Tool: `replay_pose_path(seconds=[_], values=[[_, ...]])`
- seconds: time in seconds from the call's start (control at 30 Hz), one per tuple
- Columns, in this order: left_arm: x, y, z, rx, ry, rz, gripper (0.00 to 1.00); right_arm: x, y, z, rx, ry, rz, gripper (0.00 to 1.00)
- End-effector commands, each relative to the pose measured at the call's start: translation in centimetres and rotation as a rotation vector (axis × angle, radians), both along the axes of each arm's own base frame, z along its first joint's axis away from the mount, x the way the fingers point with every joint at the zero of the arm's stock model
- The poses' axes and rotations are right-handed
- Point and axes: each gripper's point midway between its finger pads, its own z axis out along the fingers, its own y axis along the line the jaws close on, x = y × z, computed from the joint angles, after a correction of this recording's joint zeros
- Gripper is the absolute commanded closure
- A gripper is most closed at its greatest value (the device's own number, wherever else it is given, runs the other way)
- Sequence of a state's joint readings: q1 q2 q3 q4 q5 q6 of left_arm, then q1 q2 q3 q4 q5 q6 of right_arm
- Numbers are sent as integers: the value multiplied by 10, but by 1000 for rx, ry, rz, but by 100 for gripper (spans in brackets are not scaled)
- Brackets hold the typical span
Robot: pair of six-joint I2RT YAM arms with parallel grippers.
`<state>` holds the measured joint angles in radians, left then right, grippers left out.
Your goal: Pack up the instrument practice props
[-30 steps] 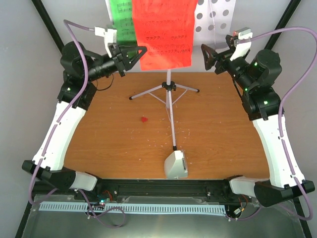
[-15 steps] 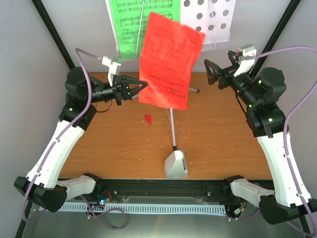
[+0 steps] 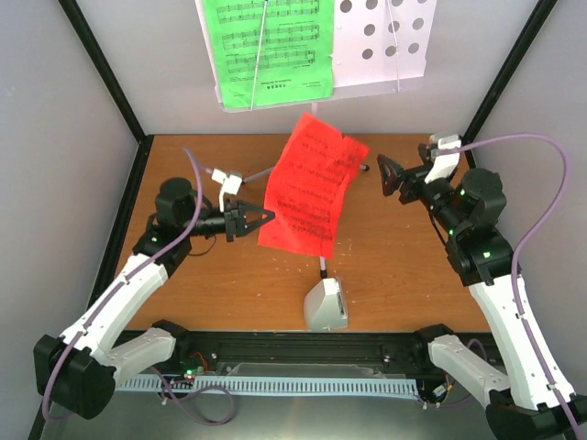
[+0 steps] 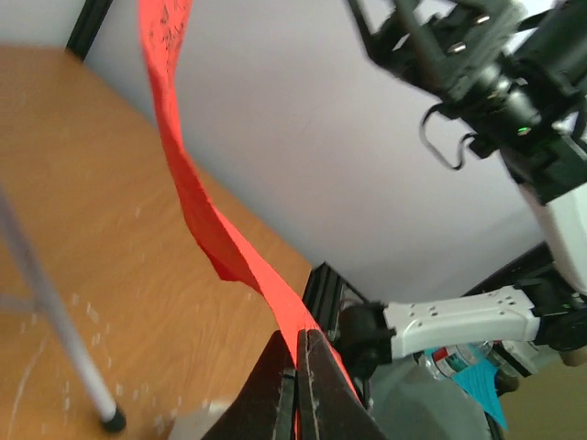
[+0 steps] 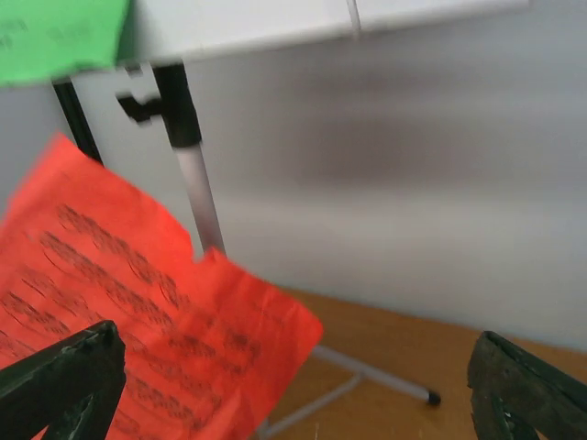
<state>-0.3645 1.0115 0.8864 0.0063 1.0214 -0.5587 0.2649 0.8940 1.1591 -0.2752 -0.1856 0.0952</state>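
Note:
The red music sheet (image 3: 307, 183) hangs in the air over the table's middle, pinched at its lower left edge by my left gripper (image 3: 266, 218), which is shut on it. It shows edge-on in the left wrist view (image 4: 197, 215) and flat in the right wrist view (image 5: 138, 339). The green sheet (image 3: 268, 50) rests on the white perforated music stand (image 3: 381, 41) at the top. The stand's silver tripod leg (image 5: 367, 367) reaches the table. The white metronome (image 3: 326, 305) sits at the near edge. My right gripper (image 3: 385, 176) is open and empty, right of the red sheet.
Black frame posts (image 3: 101, 69) stand at the back corners with grey walls behind. A tripod foot (image 4: 112, 422) lies close to the left gripper. A black rail (image 3: 303, 346) runs along the table's near edge.
My left gripper has pulled the red sheet off the stand and carried it down and toward the table's middle. The green sheet is now uncovered. My right gripper has dropped lower.

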Motion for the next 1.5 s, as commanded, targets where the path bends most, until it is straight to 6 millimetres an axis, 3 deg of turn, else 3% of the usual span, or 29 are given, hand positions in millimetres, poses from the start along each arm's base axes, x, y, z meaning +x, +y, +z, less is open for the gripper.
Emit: replay_pose_path(seconds=[0.0, 0.23, 0.6, 0.93, 1.3, 1.37, 1.4, 1.47], values=[[0, 7, -40, 13, 79, 61, 100, -6, -8, -24, 41, 22, -35, 0], [26, 24, -119, 86, 317, 296, 100, -5, -8, -57, 44, 89, -39, 0], [37, 53, -191, 163, 499, 515, 100, 0, -2, -81, 53, 149, -16, 0], [49, 74, -227, 190, 522, 651, 100, 2, 0, -89, 63, 171, -11, 0], [58, 67, -253, 226, 570, 619, 100, 5, 0, -95, 57, 186, -15, 0], [58, 72, -255, 254, 571, 645, 91, 6, 0, -94, 54, 183, -15, 0], [59, 75, -254, 264, 564, 666, 77, 6, 0, -93, 53, 182, -15, 0], [63, 85, -247, 274, 540, 727, 28, 6, 1, -89, 56, 177, -11, 0]])
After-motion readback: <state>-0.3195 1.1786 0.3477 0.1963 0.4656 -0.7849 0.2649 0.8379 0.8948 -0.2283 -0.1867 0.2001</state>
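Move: Below the left hand, which already grips the red sheet by its edge, the bare table left of the music stand waits some 30 cm down, about 13 cm ahead and 3 cm to the left. The stand's hub lies roughly 25 cm ahead, 10 cm right and 18 cm lower; its near leg's foot 2 cm back, 13 cm right; the metronome 12 cm back, 14 cm right, both near table level. From the right hand that bare spot is about 5 cm ahead, 34 cm left, 39 cm down. Lowering the red sheet, the left hand sinks about 26 cm to the table, quickly then slower, drifting left and a little forward, away from the stand's near leg; its fingers tip down and swing from pointing right to forward-right, some 35 degrees, and only at the end begin to part. The empty right hand, wide open, sinks some 10 cm and tips slightly down. ##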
